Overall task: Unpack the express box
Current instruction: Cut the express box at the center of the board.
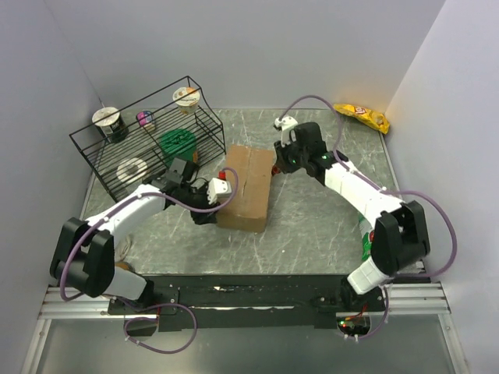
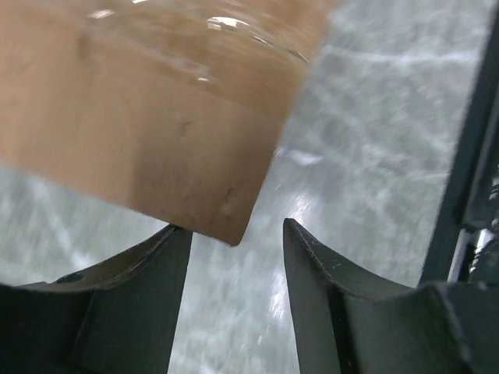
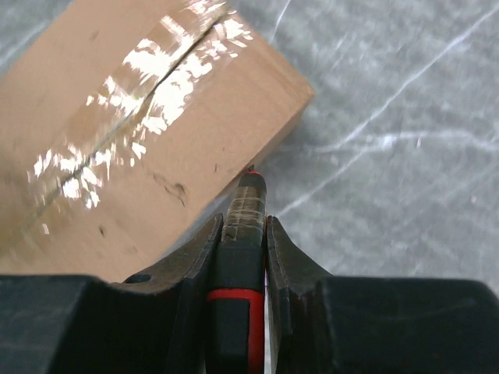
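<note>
The express box (image 1: 245, 187), a plain brown carton with clear tape along its centre seam, lies closed in the middle of the table. My left gripper (image 1: 206, 209) is at the box's near-left side. In the left wrist view its fingers (image 2: 236, 227) stand open, with a lower corner of the box (image 2: 156, 117) just above the gap and nothing held. My right gripper (image 1: 279, 161) sits at the box's far right corner. It is shut on a black and red cutter (image 3: 243, 257), whose tip is next to the box (image 3: 132, 125) edge.
A black wire rack (image 1: 148, 132) stands at the back left with cups (image 1: 107, 119), a green lid (image 1: 178, 142) and a white roll (image 1: 131, 167) in or around it. A yellow snack bag (image 1: 362, 117) lies at the back right. Walls close in on both sides.
</note>
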`<control>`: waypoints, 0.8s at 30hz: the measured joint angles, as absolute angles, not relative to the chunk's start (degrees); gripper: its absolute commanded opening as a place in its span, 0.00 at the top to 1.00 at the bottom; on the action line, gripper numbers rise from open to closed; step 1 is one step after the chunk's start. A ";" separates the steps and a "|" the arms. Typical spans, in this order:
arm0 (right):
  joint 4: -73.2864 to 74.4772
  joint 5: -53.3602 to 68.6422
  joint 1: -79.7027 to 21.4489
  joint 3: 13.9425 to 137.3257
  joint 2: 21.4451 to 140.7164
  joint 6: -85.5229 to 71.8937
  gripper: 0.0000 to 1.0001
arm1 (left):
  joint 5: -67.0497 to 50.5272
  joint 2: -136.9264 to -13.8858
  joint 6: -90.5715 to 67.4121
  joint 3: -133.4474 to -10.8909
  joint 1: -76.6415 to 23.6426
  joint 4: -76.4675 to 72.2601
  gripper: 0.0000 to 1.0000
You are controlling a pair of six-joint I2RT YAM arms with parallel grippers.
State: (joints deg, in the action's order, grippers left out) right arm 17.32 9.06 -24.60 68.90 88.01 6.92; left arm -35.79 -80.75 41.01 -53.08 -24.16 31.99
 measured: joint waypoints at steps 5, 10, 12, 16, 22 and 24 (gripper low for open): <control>16.64 9.13 -24.12 76.88 95.37 6.96 1.00 | -40.23 -85.45 40.66 -54.54 -30.17 27.86 0.45; 14.24 12.99 -24.34 88.66 104.90 5.54 1.00 | -44.82 -95.66 38.11 -63.53 -37.98 23.46 0.38; 12.71 14.28 -24.36 90.61 106.89 4.71 1.00 | -46.28 -99.00 36.56 -67.85 -40.32 21.56 0.37; 11.73 14.41 -23.53 90.98 107.50 3.40 1.00 | -47.92 -101.67 35.35 -74.89 -42.41 21.52 0.31; 13.52 14.90 -14.87 90.39 102.24 -0.36 1.00 | -50.19 -101.16 39.66 -87.20 -36.05 30.04 0.22; 14.44 15.07 -10.31 88.99 97.12 -1.39 1.00 | -50.89 -102.67 42.92 -93.67 -32.34 34.92 0.21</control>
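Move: The express box's middle lies about 12 cm right of and 9 cm ahead of the left hand, which is at the box's near-left corner, roughly level with its top. From the right hand, which holds the red knife, the same middle is about 11 cm left, 5 cm back and 11 cm down. The wire rack's middle stands some 19 cm left and 23 cm ahead of the left hand; the yellow bag lies about 27 cm right and 18 cm ahead of the right hand. Rightward along the box's near end the left hand sweeps some 18 cm, pushing that end across, then lifts off and climbs about 13 cm, turning forward over the box as its fingers open wider. The right hand, still gripping the knife, drives forward and a little left along the far end, then swings right and rises clear. ##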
